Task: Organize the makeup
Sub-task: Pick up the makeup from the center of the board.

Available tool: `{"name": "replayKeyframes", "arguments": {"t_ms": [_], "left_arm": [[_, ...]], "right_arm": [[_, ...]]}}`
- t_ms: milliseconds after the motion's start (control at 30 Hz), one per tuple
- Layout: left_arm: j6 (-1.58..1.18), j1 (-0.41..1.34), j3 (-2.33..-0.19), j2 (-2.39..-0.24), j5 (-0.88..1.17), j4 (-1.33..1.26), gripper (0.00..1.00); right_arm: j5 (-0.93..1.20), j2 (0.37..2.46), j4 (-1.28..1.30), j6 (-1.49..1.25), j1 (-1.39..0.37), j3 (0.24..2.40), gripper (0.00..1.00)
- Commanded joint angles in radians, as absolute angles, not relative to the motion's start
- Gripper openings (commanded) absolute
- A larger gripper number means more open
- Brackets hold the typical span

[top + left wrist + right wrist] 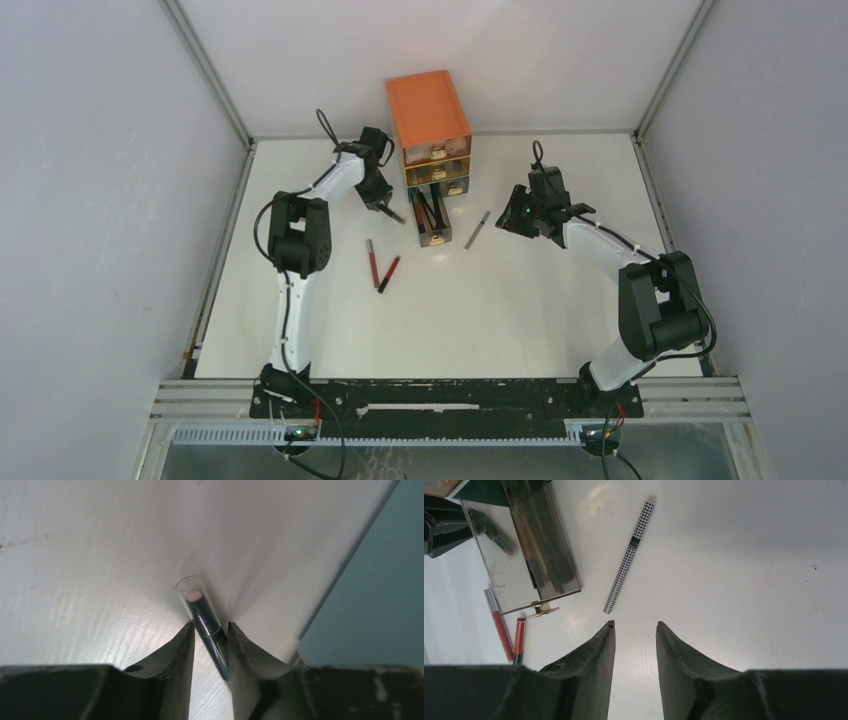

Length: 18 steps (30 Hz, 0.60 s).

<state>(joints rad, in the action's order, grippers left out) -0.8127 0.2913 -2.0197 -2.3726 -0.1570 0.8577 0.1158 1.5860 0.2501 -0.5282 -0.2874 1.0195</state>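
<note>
A dark pencil with a clear cap lies on the white table between the fingers of my left gripper. It slants across the gap and touches the right finger, with a sliver of table showing beside the left finger. From above, this gripper sits just left of the pulled-out drawer. A houndstooth pencil lies ahead of my right gripper, which is open and empty. Two red pencils lie side by side left of the drawer.
The orange four-drawer chest stands at the back centre. Its bottom left drawer is pulled out towards me and holds dark sticks. The table's left edge runs close to the left arm.
</note>
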Motion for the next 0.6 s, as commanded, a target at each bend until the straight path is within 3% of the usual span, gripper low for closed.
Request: {"name": "replayKeyframes", "arguments": {"t_ms": [0,100,233,333,567], "left_arm": [[-0.802,0.286,-1.977,-2.337,-0.171,0.846,0.3],[-0.803,0.272,-1.915,-2.303,-0.137,0.801,0.13],[-0.794,0.248,-1.906,-2.255,-0.091,0.788,0.0],[-0.764,0.235,-1.863,-2.156,-0.048,0.745,0.0],[-0.644,0.253,-1.534,-1.776,0.261,0.486,0.0]], "right_arm": [[0.132,1.572,0.222,-0.515,-0.281,1.014,0.43],[0.138,1.571,0.22,-0.514,-0.281,1.014,0.43],[0.133,1.557,0.232,-0.512,-0.281,1.014,0.43],[0.123,1.533,0.232,-0.509,-0.279,0.999,0.43],[0.123,1.482,0.223,-0.515,-0.266,0.963,0.42]]}}
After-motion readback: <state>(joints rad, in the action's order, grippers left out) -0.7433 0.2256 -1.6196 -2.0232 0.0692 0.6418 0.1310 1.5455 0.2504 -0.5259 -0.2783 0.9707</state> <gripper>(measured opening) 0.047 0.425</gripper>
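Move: The makeup, a black tube with a clear end, lies between the left hand's open fingers, its middle roughly 1 cm back, 2 cm to the right and 1 cm below. The open drawer stands about 10 cm to the hand's right and 4 cm back; a clear-capped red tube lies some 14 cm back and 1 cm left, a red-black tube about 17 cm back and 3 cm right. From the right hand the makeup is roughly 10 cm ahead, 22 cm left and 8 cm below. The left hand stays almost in place over the board while its half-open fingers close on the black tube, pinching it by the ring nearer its far, clear end. Once shut, it lifts about 6 cm, faster and faster, drawing back some 4 cm towards the base and away from the cabinet, the wrist tilting its right side up by a good 10 degrees and the fingers keeping their hold. ##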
